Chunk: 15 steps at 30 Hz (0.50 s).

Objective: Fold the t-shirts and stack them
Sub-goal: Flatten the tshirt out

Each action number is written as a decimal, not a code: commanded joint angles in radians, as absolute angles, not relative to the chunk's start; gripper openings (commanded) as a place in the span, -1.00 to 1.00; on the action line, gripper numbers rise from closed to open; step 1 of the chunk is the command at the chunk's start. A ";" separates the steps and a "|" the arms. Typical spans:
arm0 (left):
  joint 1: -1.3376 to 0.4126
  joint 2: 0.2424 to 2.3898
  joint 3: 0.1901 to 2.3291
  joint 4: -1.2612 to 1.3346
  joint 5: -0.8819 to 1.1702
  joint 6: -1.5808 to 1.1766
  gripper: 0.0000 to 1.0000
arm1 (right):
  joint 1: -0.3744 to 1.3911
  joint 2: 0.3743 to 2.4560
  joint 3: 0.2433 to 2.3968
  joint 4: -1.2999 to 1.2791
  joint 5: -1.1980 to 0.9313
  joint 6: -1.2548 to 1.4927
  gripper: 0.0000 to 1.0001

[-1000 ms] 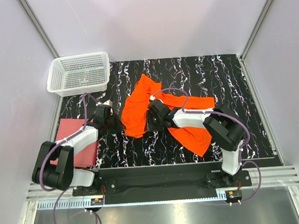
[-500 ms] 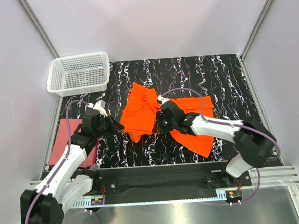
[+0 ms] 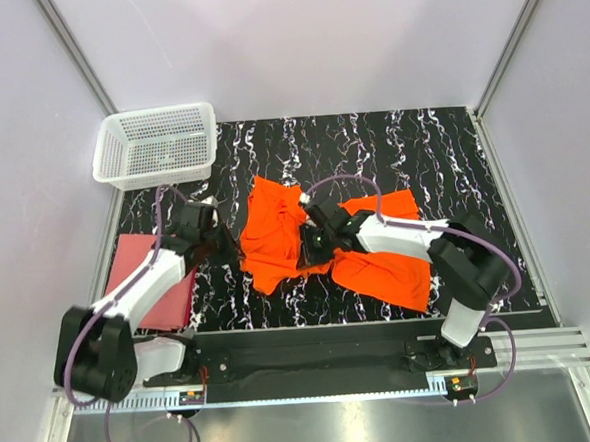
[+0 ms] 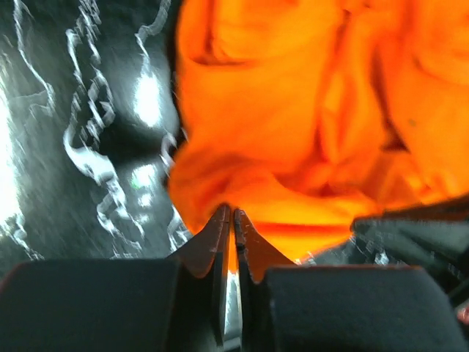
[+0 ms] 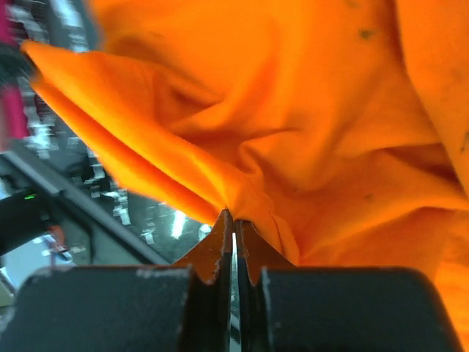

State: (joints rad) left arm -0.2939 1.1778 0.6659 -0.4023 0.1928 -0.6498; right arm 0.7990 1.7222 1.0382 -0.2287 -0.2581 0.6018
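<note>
The bright orange t-shirt (image 3: 275, 227) lies crumpled mid-table, its right part (image 3: 388, 265) spread flatter toward the front. My left gripper (image 3: 228, 247) sits at its left edge; in the left wrist view the gripper (image 4: 232, 213) is shut on a fold of the orange cloth (image 4: 293, 110). My right gripper (image 3: 311, 242) is at the shirt's middle, and in the right wrist view the gripper (image 5: 234, 216) is shut on a pinched ridge of the orange cloth (image 5: 308, 110). The dusty pink-red t-shirt (image 3: 157, 295) lies folded flat at the table's left edge, partly under the left arm.
A white mesh basket (image 3: 155, 144) stands at the back left corner. The black marbled table (image 3: 431, 153) shows bare behind and to the right of the orange shirt. Grey walls enclose the table on three sides.
The right gripper has closed on the orange shirt. The bunched left part of the shirt has shifted nearer and gathered tighter between the two grippers. Both arms have changed pose.
</note>
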 commanded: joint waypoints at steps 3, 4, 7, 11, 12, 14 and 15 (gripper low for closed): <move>-0.287 1.348 0.868 -0.356 0.052 -0.552 -0.77 | 0.767 1.758 1.124 -0.319 -0.216 0.554 -0.89; -0.287 1.385 0.883 -0.348 0.051 -0.546 -0.75 | 0.756 1.778 1.138 -0.322 -0.228 0.551 -0.89; -0.288 1.451 0.937 -0.351 0.049 -0.535 -0.58 | 0.720 1.822 1.166 -0.333 -0.251 0.534 -0.84; -0.293 1.369 0.919 -0.364 0.012 -0.528 -0.37 | 0.707 1.813 1.161 -0.344 -0.256 0.511 -0.73; -0.304 1.335 0.905 -0.365 0.009 -0.523 -0.27 | 0.707 1.804 1.160 -0.347 -0.255 0.511 -0.68; -0.322 1.239 0.862 -0.365 0.023 -0.509 -0.03 | 0.707 1.776 1.155 -0.354 -0.270 0.505 -0.45; -0.336 1.212 0.830 -0.365 0.044 -0.509 0.02 | 0.707 1.763 1.154 -0.357 -0.282 0.505 -0.34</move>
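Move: Both hands still pinch the t-shirt's near edge a few centimetres above the table; the left part's middle lies about 4 cm ahead, 7 cm right and 5 cm below the left hand. From the right hand that middle is some 8 cm ahead and 6 cm left, 3 cm below. The red stack sits about 20 cm left and 4 cm back of the left hand; the shirt's right part centres 20 cm right and 3 cm ahead of the right hand. Left carries the edge forward some 7 cm and lets go; right eases forward-right 4 cm, starting to open. ##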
